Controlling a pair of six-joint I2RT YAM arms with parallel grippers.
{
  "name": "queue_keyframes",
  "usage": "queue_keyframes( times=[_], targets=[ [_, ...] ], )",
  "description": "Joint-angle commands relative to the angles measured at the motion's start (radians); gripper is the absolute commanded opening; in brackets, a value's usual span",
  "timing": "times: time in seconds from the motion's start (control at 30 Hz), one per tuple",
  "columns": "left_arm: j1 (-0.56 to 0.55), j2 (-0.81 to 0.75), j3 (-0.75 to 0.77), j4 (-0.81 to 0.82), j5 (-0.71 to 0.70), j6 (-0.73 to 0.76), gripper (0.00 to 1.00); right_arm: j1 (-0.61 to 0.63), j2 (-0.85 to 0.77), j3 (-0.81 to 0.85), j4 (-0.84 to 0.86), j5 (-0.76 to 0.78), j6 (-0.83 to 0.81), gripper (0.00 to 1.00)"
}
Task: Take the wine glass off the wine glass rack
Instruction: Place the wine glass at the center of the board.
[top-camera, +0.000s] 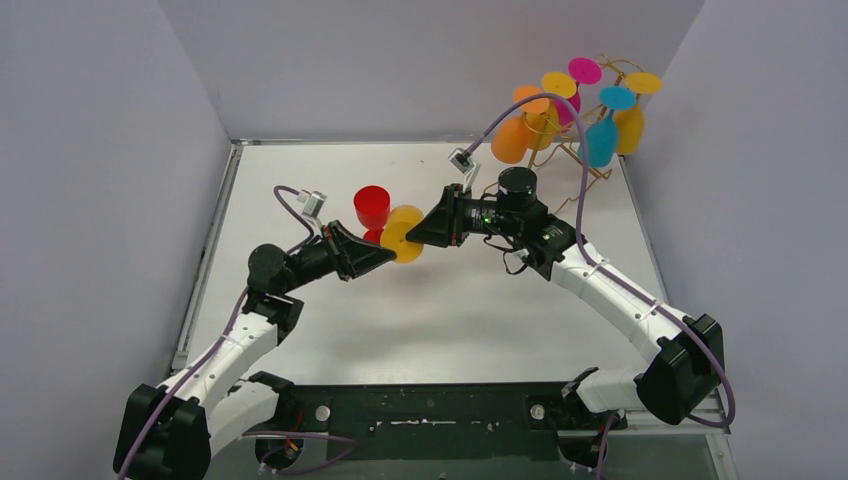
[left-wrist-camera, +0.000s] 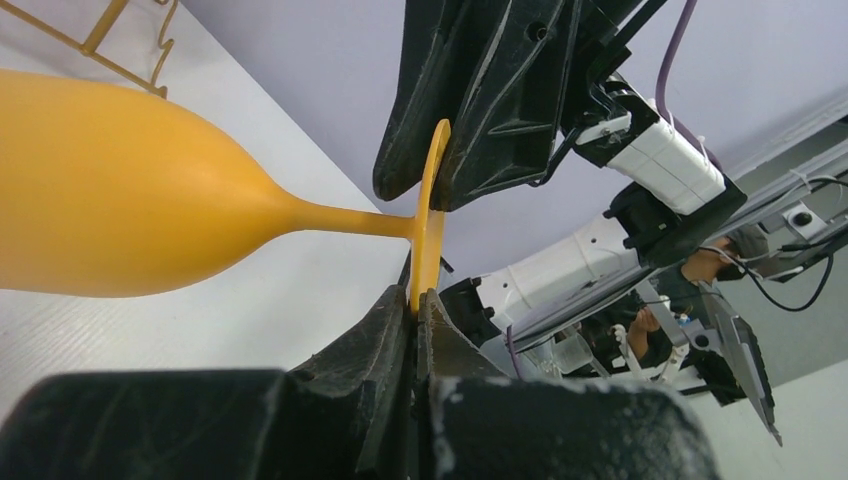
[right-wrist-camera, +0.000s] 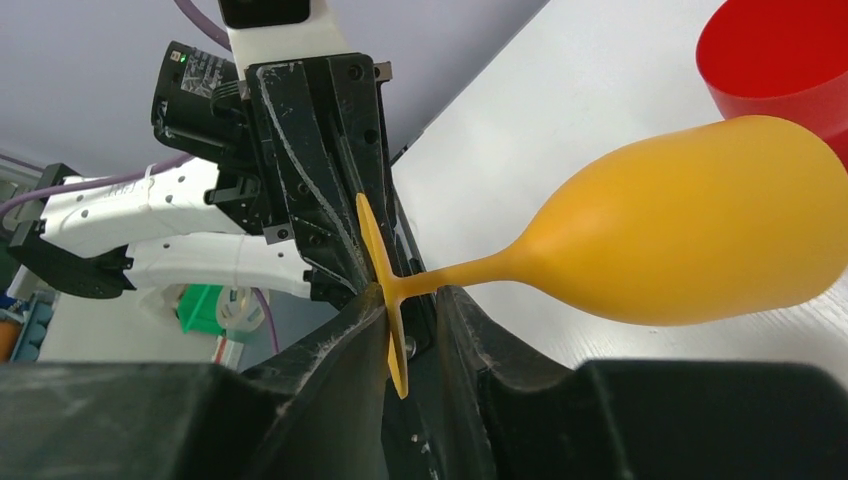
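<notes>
A yellow wine glass (top-camera: 404, 218) hangs upside down in the air over the middle of the table, between my two grippers. My left gripper (left-wrist-camera: 415, 297) is shut on the rim of its flat foot, and the bowl (left-wrist-camera: 120, 190) points down and towards the back of the table. My right gripper (right-wrist-camera: 412, 295) straddles the same foot from the opposite side. It is open: the disc rests against one finger (right-wrist-camera: 345, 340) and a gap shows to the other. The gold wire wine glass rack (top-camera: 588, 165) stands at the table's far right corner.
Several coloured glasses, orange (top-camera: 510, 140), yellow (top-camera: 630, 128), pink and blue (top-camera: 600, 142), hang upside down on the rack. A red cup (top-camera: 371, 207) stands on the table just behind the held glass. Grey walls enclose the table on three sides.
</notes>
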Motion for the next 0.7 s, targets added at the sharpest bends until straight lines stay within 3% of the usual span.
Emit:
queue_keyframes(
  times=[0.0, 0.03, 0.13, 0.23, 0.3, 0.33, 0.53, 0.67],
  targets=[
    [-0.011, 0.007, 0.037, 0.138, 0.043, -0.014, 0.00, 0.011, 0.007, 0.053, 0.020, -0.038, -0.043, 0.24],
    [-0.013, 0.008, 0.038, 0.141, 0.043, -0.014, 0.00, 0.011, 0.005, 0.059, -0.013, -0.033, -0.056, 0.21],
    [-0.015, 0.009, 0.034, 0.141, 0.043, -0.013, 0.00, 0.011, -0.004, 0.059, -0.030, -0.017, -0.073, 0.00],
    [-0.018, 0.007, 0.034, 0.127, 0.053, -0.007, 0.04, 0.012, -0.005, 0.060, -0.022, -0.028, -0.070, 0.00],
    [-0.020, 0.001, 0.043, 0.106, 0.062, 0.000, 0.32, 0.015, -0.007, 0.059, -0.022, -0.032, -0.074, 0.00],
    [-0.022, -0.004, 0.046, 0.098, 0.059, 0.007, 0.36, 0.016, -0.010, 0.055, -0.022, -0.026, -0.074, 0.00],
    [-0.051, 0.000, 0.062, 0.077, 0.058, 0.026, 0.40, 0.025, -0.035, 0.023, 0.008, 0.012, -0.066, 0.00],
    [-0.072, -0.002, 0.086, -0.025, 0.064, 0.090, 0.39, 0.026, -0.045, -0.004, 0.068, -0.010, -0.045, 0.00]
  ],
)
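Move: The left hand still pinches the near, lower-left edge of the yellow glass's foot, whose middle is about 2 cm ahead, 2 cm right and 2 cm up; the standing red glass is some 17 cm ahead, 6 cm left, 20 cm lower. The foot's middle lies level with the right hand point, about 2 cm left, between its part-open fingers; from there the red glass is about 15 cm ahead, 9 cm left, 21 cm lower. Right fingers close on the yellow foot, easing back 1 cm; left fingers then open, backing off about 2 cm. ##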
